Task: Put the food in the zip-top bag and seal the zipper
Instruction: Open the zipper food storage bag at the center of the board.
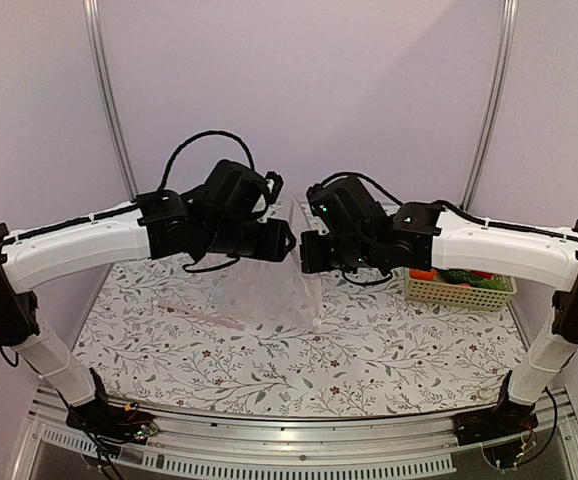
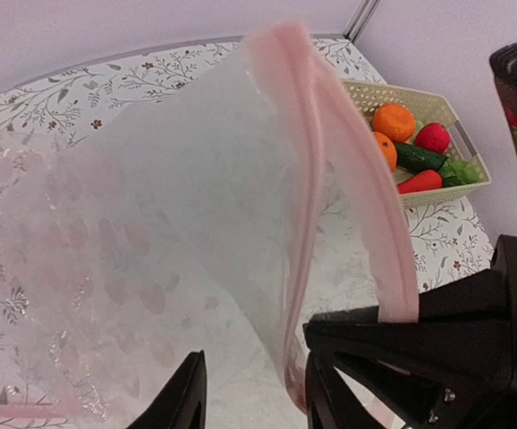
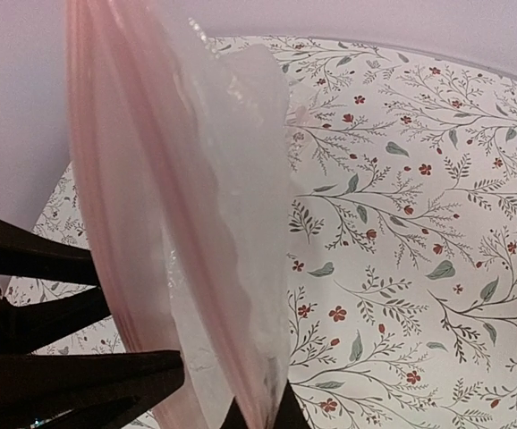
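Observation:
The clear zip-top bag (image 1: 269, 295) hangs between my two grippers above the table, its mouth parted. My right gripper (image 3: 260, 418) is shut on one lip of the pink zipper (image 3: 124, 179). My left gripper (image 2: 254, 393) stands open, and the other zipper lip (image 2: 308, 179) runs down between its fingers, close to the right fingertip (image 2: 326, 393). The food lies in a basket at the right: two oranges (image 2: 393, 121), a red fruit (image 2: 433, 137) and a dark green cucumber (image 2: 419, 156). The bag (image 2: 151, 223) looks empty.
The pale lattice basket (image 1: 459, 292) stands at the table's right side, behind the right arm. A red-orange vegetable (image 2: 419, 181) and a leafy green piece (image 2: 460, 170) also lie in it. The flowered cloth (image 3: 402, 223) covers the table under the bag.

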You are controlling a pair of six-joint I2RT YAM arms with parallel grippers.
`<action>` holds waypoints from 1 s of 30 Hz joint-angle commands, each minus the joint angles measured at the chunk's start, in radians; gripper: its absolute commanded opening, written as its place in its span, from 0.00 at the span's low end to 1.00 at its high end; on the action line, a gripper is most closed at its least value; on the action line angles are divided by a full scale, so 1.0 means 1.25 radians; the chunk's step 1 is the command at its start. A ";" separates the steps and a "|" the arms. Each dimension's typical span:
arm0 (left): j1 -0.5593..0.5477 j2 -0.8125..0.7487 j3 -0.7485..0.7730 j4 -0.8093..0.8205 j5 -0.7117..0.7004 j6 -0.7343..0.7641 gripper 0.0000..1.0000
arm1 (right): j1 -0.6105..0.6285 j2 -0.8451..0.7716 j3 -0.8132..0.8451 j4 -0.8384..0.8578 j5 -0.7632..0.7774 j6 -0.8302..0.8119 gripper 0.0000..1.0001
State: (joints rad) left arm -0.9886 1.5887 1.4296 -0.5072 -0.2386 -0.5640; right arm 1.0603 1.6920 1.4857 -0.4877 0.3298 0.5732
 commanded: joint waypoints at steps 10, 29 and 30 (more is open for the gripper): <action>-0.021 0.035 -0.015 0.012 0.042 -0.027 0.20 | 0.005 0.009 0.021 -0.006 0.041 0.015 0.00; 0.027 -0.025 0.036 -0.144 0.105 0.080 0.00 | -0.048 0.001 -0.081 0.034 -0.032 0.114 0.00; 0.033 -0.024 0.040 -0.152 0.120 0.090 0.00 | -0.053 0.001 -0.090 0.041 -0.039 0.118 0.00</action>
State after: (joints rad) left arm -0.9798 1.5753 1.4425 -0.6216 -0.1638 -0.5148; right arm 1.0245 1.6920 1.4197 -0.4694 0.3325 0.6708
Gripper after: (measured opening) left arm 0.005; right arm 0.004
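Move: The bag's free zipper lip, the pink strip lying to the left of the one already held, hangs almost between the left hand's half-open fingers: about 1 cm right, 1 cm back and 2 cm below the hand point. The right hand keeps its lip pinched some 5 cm right of the left hand, so the free lip is about 4 cm to its left, 1 cm ahead and 1 cm below. On the table about 20 cm down, the food basket lies some 40 cm right and 13 cm ahead of the left hand, and a loose pink strip some 18 cm left, level with it. The bag's free lip is pinched as the left hand eases about 2 cm down and slightly right and shuts its fingers fully on it. Holding on, the left hand then pulls 2 cm left and a little back. The right hand, still gripping the other lip, creeps right, then sinks about 2.5 cm while edging further right and forward, away from the left. ##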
